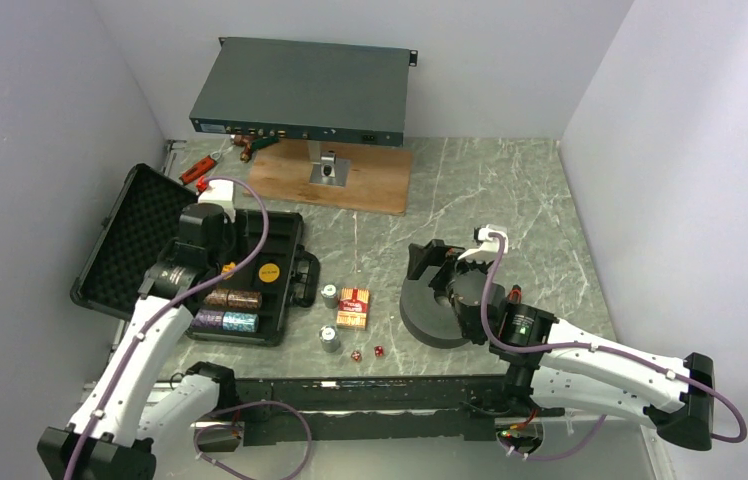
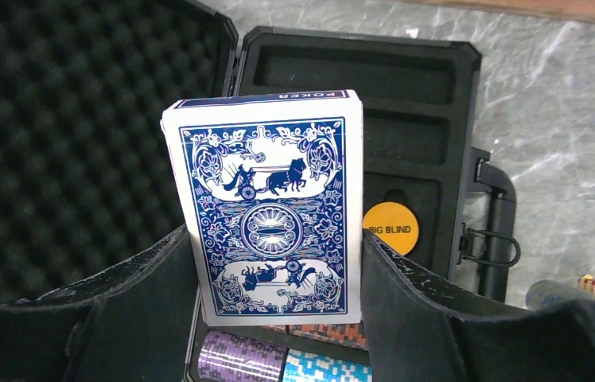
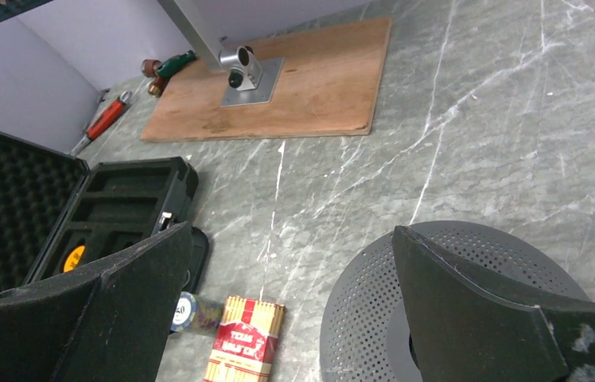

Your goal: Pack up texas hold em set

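The black briefcase (image 1: pixel 285 225) lies open at the left, its foam-lined lid (image 1: pixel 135 240) laid back. Its tray holds brown (image 1: pixel 232 298), purple (image 1: pixel 208 320) and blue (image 1: pixel 240 322) chip stacks and the yellow disc (image 2: pixel 390 228). My left gripper (image 2: pixel 277 233) hovers over the tray, shut on a blue-backed card deck (image 2: pixel 266 159) held upright. On the table lie a red card deck box (image 1: pixel 353 308), two loose chip stacks (image 1: pixel 329 295) (image 1: pixel 330 339) and two red dice (image 1: pixel 357 355). My right gripper (image 3: pixel 291 229) stands open and holds nothing, to the right of the red box.
A dark grey perforated ring (image 3: pixel 453 270) sits under my right gripper. At the back, a flat grey rack-mount box (image 1: pixel 300 95) stands on a post fixed to a wooden board (image 1: pixel 350 175). Hand tools (image 1: pixel 200 168) lie at the back left.
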You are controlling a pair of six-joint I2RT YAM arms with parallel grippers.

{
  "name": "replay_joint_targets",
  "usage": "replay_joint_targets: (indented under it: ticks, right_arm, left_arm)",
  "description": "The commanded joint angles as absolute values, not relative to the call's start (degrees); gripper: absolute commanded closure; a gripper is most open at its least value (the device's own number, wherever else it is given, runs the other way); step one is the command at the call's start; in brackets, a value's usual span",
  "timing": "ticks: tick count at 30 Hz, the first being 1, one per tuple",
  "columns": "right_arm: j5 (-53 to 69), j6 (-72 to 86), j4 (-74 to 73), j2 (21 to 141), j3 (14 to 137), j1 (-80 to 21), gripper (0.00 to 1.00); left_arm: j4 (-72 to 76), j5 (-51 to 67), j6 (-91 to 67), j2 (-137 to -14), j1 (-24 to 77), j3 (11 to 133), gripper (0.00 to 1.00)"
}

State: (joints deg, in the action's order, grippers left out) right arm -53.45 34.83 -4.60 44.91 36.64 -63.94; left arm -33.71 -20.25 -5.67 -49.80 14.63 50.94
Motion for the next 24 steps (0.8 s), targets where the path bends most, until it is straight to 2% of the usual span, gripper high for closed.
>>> replay_joint_targets:
  ticks: [1,13,24]
  right_arm:
    - [-53.2,31.8,-0.7,45.1,36.3,-64.1,0.0]
    - [-53.0,31.3,-0.8,45.6,34.6,-64.1,0.0]
    - [-49.2,22.7,4.0,46.9,34.6,-64.1,0.0]
  left_arm:
    - [-30.6,-14.0,-1.4,-51.2,10.8,50.2,1.0]
    - [-27.9,-8.5,2.5,-54.4,4.0,47.4,1.0]
    - [-27.7,-2.5,5.6,-58.9,-0.5,46.3,1.0]
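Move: The left hand already holds the blue deck above the open case; the left card compartment, with its small yellow button, is about 4 cm ahead, 2 cm left and 15 cm below. The big blind button sits 8 cm right of that compartment, the orange chips some 6 cm nearer the base than it. From the idle right hand the compartment is roughly 38 cm left, 8 cm ahead and 18 cm below. The left hand lowers the held deck about 7 cm towards the case, drifting 3 cm left, fingers tipping down. ##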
